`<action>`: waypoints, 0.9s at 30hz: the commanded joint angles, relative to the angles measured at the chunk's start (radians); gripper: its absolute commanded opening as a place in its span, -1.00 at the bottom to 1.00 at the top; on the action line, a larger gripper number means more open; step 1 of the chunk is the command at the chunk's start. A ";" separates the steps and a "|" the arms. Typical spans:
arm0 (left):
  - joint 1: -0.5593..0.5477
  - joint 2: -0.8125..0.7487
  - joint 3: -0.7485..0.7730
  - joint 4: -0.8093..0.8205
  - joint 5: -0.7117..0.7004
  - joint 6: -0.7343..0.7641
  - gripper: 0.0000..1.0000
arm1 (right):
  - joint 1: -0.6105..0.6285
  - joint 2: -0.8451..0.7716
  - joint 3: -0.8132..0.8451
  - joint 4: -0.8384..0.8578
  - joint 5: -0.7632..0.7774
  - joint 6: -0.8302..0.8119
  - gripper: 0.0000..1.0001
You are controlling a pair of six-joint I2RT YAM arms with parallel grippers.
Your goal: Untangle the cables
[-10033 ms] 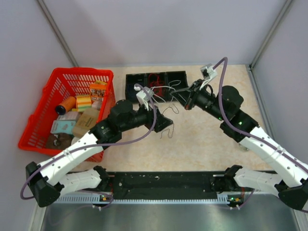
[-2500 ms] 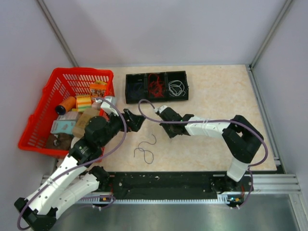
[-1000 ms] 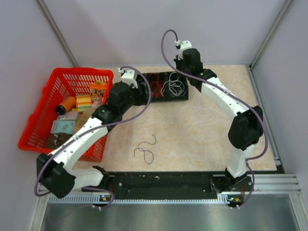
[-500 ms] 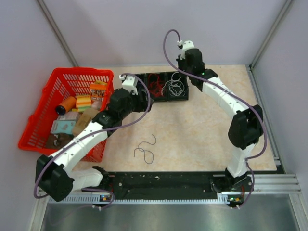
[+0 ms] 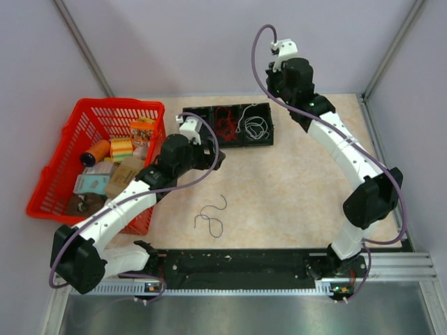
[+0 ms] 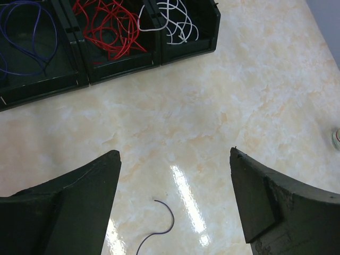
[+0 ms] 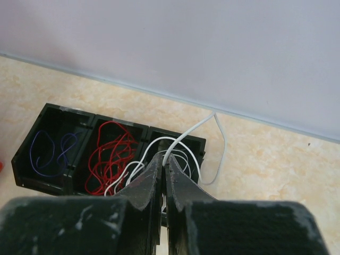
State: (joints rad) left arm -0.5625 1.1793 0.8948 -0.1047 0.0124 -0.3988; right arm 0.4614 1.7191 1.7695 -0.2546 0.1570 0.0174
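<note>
A black three-compartment tray (image 5: pixel 260 144) holds the cables: dark blue ones (image 6: pixel 26 42) at the left, red (image 6: pixel 109 26) in the middle, white (image 6: pixel 172 21) at the right. One white strand lies over into the red compartment. My right gripper (image 7: pixel 166 157) is shut on a white cable (image 7: pixel 218 135) and holds it above the tray's right compartment, behind the tray (image 5: pixel 274 94). My left gripper (image 6: pixel 174 153) is open and empty over the bare table in front of the tray. A loose dark cable (image 5: pixel 209 216) lies on the table below it (image 6: pixel 162 223).
A red basket (image 5: pixel 52 167) full of small packages stands at the left, close to the left arm. Grey walls close the back and both sides. The arm bases and a black rail (image 5: pixel 237 264) run along the near edge.
The right gripper has moved back from the tray, drawing a white cable with it. The left gripper has moved lower and a little to the left and opened wider.
</note>
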 commanded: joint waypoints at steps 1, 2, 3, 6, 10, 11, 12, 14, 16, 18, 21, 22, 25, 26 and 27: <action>0.004 -0.043 -0.013 0.054 0.015 -0.003 0.75 | -0.015 -0.019 0.044 0.006 0.018 -0.011 -1.00; 0.004 -0.041 -0.014 0.051 0.012 -0.002 0.75 | -0.013 -0.030 0.053 -0.001 0.010 -0.011 -1.00; 0.003 -0.040 -0.016 0.045 0.009 -0.002 0.75 | -0.017 -0.048 0.059 -0.005 0.003 -0.011 -1.00; 0.004 -0.032 -0.031 0.034 0.027 0.003 0.75 | -0.013 -0.084 0.074 -0.011 -0.016 -0.011 -1.00; 0.003 -0.041 -0.074 0.059 0.069 -0.006 0.77 | -0.015 -0.114 0.091 -0.018 -0.051 0.006 -1.00; 0.003 -0.047 -0.083 0.062 0.073 -0.006 0.78 | -0.015 -0.121 0.093 -0.021 -0.062 0.012 -1.00; 0.001 -0.050 -0.088 0.060 0.075 -0.008 0.78 | -0.015 -0.133 0.094 -0.021 -0.076 0.019 -1.00; 0.003 -0.056 -0.096 0.059 0.077 -0.008 0.78 | -0.017 -0.151 0.099 -0.021 -0.089 0.032 -1.00; 0.003 -0.061 -0.100 0.059 0.078 -0.006 0.78 | -0.018 -0.161 0.105 -0.018 -0.103 0.045 -1.00; 0.001 -0.064 -0.102 0.057 0.078 -0.006 0.78 | -0.024 -0.159 0.113 -0.017 -0.138 0.061 -1.00; 0.003 -0.070 -0.103 0.056 0.078 -0.006 0.78 | -0.026 -0.129 0.128 -0.024 -0.105 0.036 -1.00; 0.003 -0.073 -0.106 0.056 0.078 -0.006 0.79 | -0.027 -0.121 0.133 -0.029 -0.087 0.023 -1.00; 0.004 -0.079 -0.111 0.057 0.080 -0.003 0.79 | -0.035 -0.089 0.146 -0.017 -0.106 0.027 -1.00; 0.004 -0.079 -0.109 0.057 0.080 0.000 0.79 | -0.041 -0.069 0.163 -0.014 -0.119 0.029 -1.00; 0.003 -0.079 -0.109 0.057 0.080 0.002 0.79 | -0.046 -0.044 0.188 -0.023 -0.123 0.038 -1.00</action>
State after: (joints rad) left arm -0.5625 1.1255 0.7906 -0.0971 0.0822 -0.3985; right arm 0.4423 1.6073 1.8721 -0.2966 0.0559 0.0521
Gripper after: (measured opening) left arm 0.892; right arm 0.008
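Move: My shut right hand holds a white cable; the black organizer's right compartment, where its coil lies, is about 9 cm ahead, 2 cm to the left and some 34 cm below. The red cable's middle compartment stands about 13 cm further left of that one, level with it. From my open left hand the loose dark cable lies some 14 cm back, 3 cm left and 21 cm down; the red cable is about 27 cm ahead and 3 cm right of that hand. After a brief hover I raise my right hand about 10 cm above the organizer, easing back some 4 cm and tipping the fingers up a little, still pinching the white cable so its strand is drawn up out of the right compartment. Meanwhile my left hand, fingers kept wide open, backs off from the organizer and sinks a few centimetres towards the dark cable, touching nothing. ##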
